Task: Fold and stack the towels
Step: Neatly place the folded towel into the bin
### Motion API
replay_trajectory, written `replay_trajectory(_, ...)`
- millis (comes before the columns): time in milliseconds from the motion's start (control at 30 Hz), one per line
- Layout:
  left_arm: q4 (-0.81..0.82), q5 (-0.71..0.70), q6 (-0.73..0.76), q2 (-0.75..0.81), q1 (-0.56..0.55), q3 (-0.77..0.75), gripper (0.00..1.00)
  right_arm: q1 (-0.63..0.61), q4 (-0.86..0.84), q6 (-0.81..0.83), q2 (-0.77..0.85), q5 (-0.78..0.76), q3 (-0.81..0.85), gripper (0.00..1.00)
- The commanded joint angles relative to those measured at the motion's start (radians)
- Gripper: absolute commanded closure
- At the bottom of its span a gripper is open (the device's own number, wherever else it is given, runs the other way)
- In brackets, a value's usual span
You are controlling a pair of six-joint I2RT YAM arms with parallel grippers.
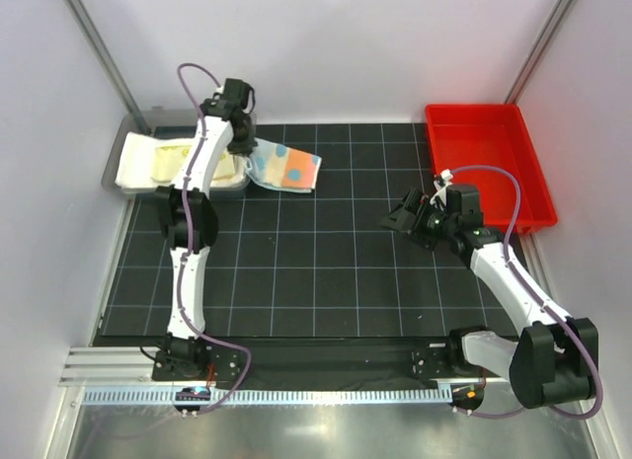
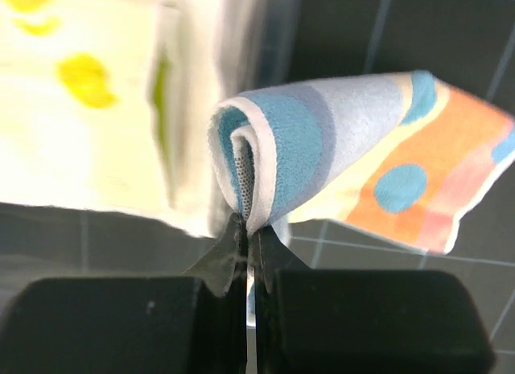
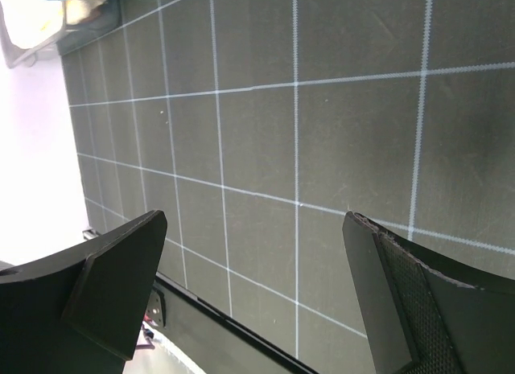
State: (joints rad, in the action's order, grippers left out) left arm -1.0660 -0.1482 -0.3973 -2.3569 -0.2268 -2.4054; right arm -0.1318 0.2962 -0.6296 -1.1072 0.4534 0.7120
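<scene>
A light-blue towel with orange and pastel patches is held up by one edge over the black mat at the back left. My left gripper is shut on its left edge. In the left wrist view that edge of the light-blue towel is curled into a loop, pinched in the left gripper. A pale yellow patterned towel lies in a grey tray just left of it, seen as the pale yellow towel from the wrist. My right gripper hangs open over the bare mat at mid right, nothing in the right gripper.
A red bin stands at the back right. The black gridded mat covers the table, and a metal rail runs along its near edge. White walls close in on the left, back and right.
</scene>
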Motion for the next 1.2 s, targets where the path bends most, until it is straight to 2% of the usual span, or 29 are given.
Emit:
replay_trajectory(0,-0.072,-0.011,0.051,0.022,0.087,-0.081,1.0,-0.005,-0.046,0.034,-0.034,-0.024,0.058,0.0)
replay_trajectory(333,0.116,0.085,0.133,0.153,0.245,0.023,1.0,-0.006,-0.1,0.042,-0.164,-0.025,0.081,0.0)
replay_trajectory(833,0.136,0.053,0.189,0.173,0.423,0.025,1.0,-0.006,-0.112,0.057,-0.243,-0.042,0.113,0.0)
replay_trajectory(1167,0.169,0.128,0.202,0.093,0.523,0.058,0.99,-0.006,-0.114,0.07,-0.287,-0.051,0.13,0.0)
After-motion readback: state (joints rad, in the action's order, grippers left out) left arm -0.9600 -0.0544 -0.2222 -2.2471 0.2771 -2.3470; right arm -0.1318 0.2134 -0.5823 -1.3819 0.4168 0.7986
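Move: Level with the left hand and roughly 17 cm to its left is the middle of the clear bin, about 6 cm lower. On its stack, the yellow towel lies some 14 cm left and 2 cm back of the hand. The pinched folded towel trails from the fingers, its middle about 9 cm right, 3 cm back and 5 cm below. From the right hand, the clear bin is some 58 cm left and 17 cm ahead. Sweeping left about 27 cm, the left hand carries the pinched folded towel across the clear bin from its right rim to its left end, rising some 6 cm midway and just starting to sink at the end. It turns about 20 degrees counter-clockwise, the fingers staying shut. The empty, open right hand eases forward and down some 4 cm each over bare table. ##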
